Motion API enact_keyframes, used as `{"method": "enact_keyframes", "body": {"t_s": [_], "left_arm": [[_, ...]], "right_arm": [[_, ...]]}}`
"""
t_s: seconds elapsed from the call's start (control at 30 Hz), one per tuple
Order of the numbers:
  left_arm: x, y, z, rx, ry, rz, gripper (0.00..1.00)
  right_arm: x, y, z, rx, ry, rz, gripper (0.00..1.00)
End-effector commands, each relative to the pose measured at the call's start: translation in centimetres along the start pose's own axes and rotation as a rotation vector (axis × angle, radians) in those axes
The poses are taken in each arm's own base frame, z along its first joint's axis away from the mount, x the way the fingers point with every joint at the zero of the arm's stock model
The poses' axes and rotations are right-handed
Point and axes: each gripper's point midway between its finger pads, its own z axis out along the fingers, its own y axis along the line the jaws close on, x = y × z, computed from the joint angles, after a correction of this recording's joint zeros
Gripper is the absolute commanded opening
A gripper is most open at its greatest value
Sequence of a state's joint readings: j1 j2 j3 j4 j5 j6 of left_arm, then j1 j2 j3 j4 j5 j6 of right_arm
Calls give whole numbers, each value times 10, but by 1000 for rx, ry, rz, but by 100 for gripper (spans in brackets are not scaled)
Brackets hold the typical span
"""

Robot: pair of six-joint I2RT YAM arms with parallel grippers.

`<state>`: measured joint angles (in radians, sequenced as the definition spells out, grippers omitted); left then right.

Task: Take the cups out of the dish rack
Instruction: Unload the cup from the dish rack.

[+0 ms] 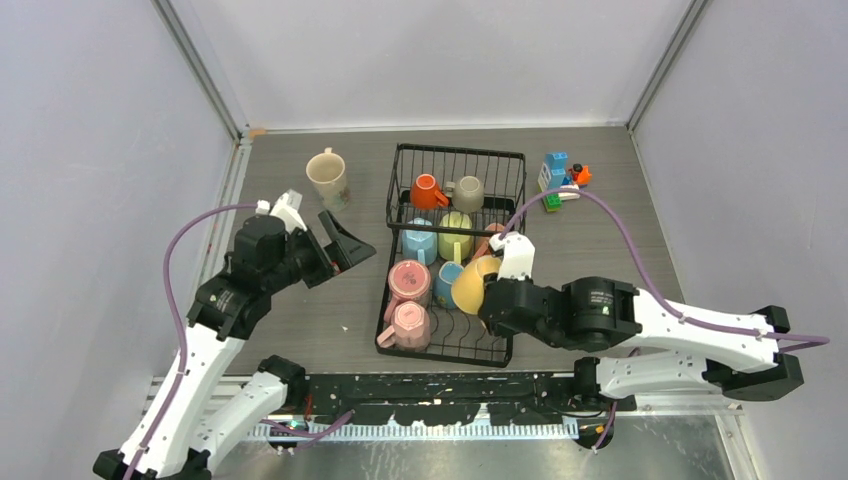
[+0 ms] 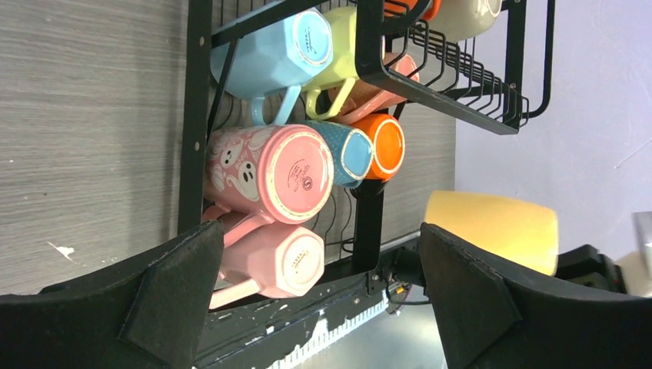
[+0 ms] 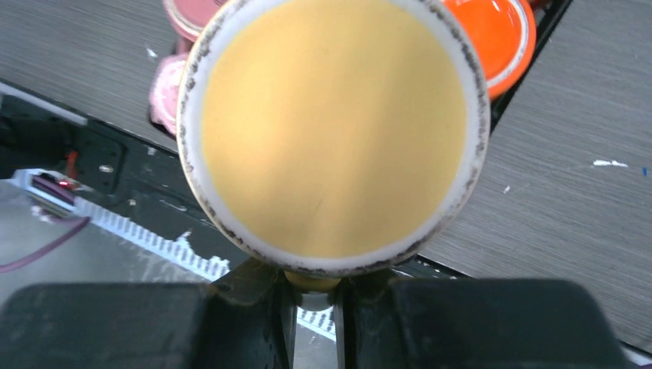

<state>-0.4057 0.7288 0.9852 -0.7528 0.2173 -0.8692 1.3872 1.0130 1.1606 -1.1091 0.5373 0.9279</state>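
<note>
The black wire dish rack (image 1: 461,149) stands mid-table. In it are an orange cup (image 1: 428,190), a grey-beige cup (image 1: 467,192), a light blue cup (image 1: 419,240), a pale green cup (image 1: 456,236) and two pink cups (image 1: 409,281) (image 1: 408,325). My right gripper (image 1: 487,292) is shut on the handle of a yellow cup (image 1: 472,284), held tilted over the rack's near right part. The right wrist view shows that yellow cup's base (image 3: 330,131) with the right gripper (image 3: 314,288) pinching its handle. My left gripper (image 1: 348,258) is open and empty, left of the rack. The left wrist view looks between the left gripper's wide jaws (image 2: 323,300) at the pink cups (image 2: 269,173).
A cream cup (image 1: 327,177) stands upright on the table left of the rack's far end. A colourful toy-block figure (image 1: 562,180) sits at the rack's far right. A black rail (image 1: 440,385) runs along the near table edge.
</note>
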Motion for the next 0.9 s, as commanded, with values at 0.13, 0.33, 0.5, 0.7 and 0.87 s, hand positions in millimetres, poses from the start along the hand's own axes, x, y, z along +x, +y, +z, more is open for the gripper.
{"method": "enact_keyframes", "body": {"t_s": [0.13, 0.33, 0.5, 0.7, 0.87], "left_arm": [[-5, -36, -1, 158, 14, -6, 100], [-15, -58, 0, 249, 30, 7, 100], [-38, -85, -1, 376, 32, -42, 100], [-69, -125, -13, 568, 4, -96, 100], [-87, -156, -27, 732, -18, -163, 99]], "right_arm": [[-74, 40, -28, -181, -137, 99, 1], [-123, 59, -34, -353, -168, 208, 1], [-165, 70, -45, -454, -244, 235, 1], [-201, 86, -57, -618, -286, 284, 1], [-217, 99, -61, -718, -294, 300, 1]]}}
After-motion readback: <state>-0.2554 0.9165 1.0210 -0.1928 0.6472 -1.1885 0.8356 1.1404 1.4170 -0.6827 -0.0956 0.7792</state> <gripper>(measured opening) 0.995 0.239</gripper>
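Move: The yellow cup, already clear of the dish rack in the right fingers, has its middle about 5 cm behind the open left hand, 19 cm to its right and 3 cm below. The left gripper it is taken to is about 8 cm ahead of the right hand, 21 cm left and 5 cm higher. Some 17 cm below the right hand sit the blue cup, 10 cm ahead and 3 left; the orange cup, 11 ahead and 4 right; and the pink ghost cup, 11 ahead and 11 left. The yellow cup, still pinched by its handle, is carried up about 13 cm, forward and to the left by the right hand, which rolls some 30 degrees, its left side rising, to present the mouth to the left gripper. The empty left hand first eases right, then climbs about 10 cm, going forward and further right towards the cup, rolling its left side down with fingers kept wide open. ##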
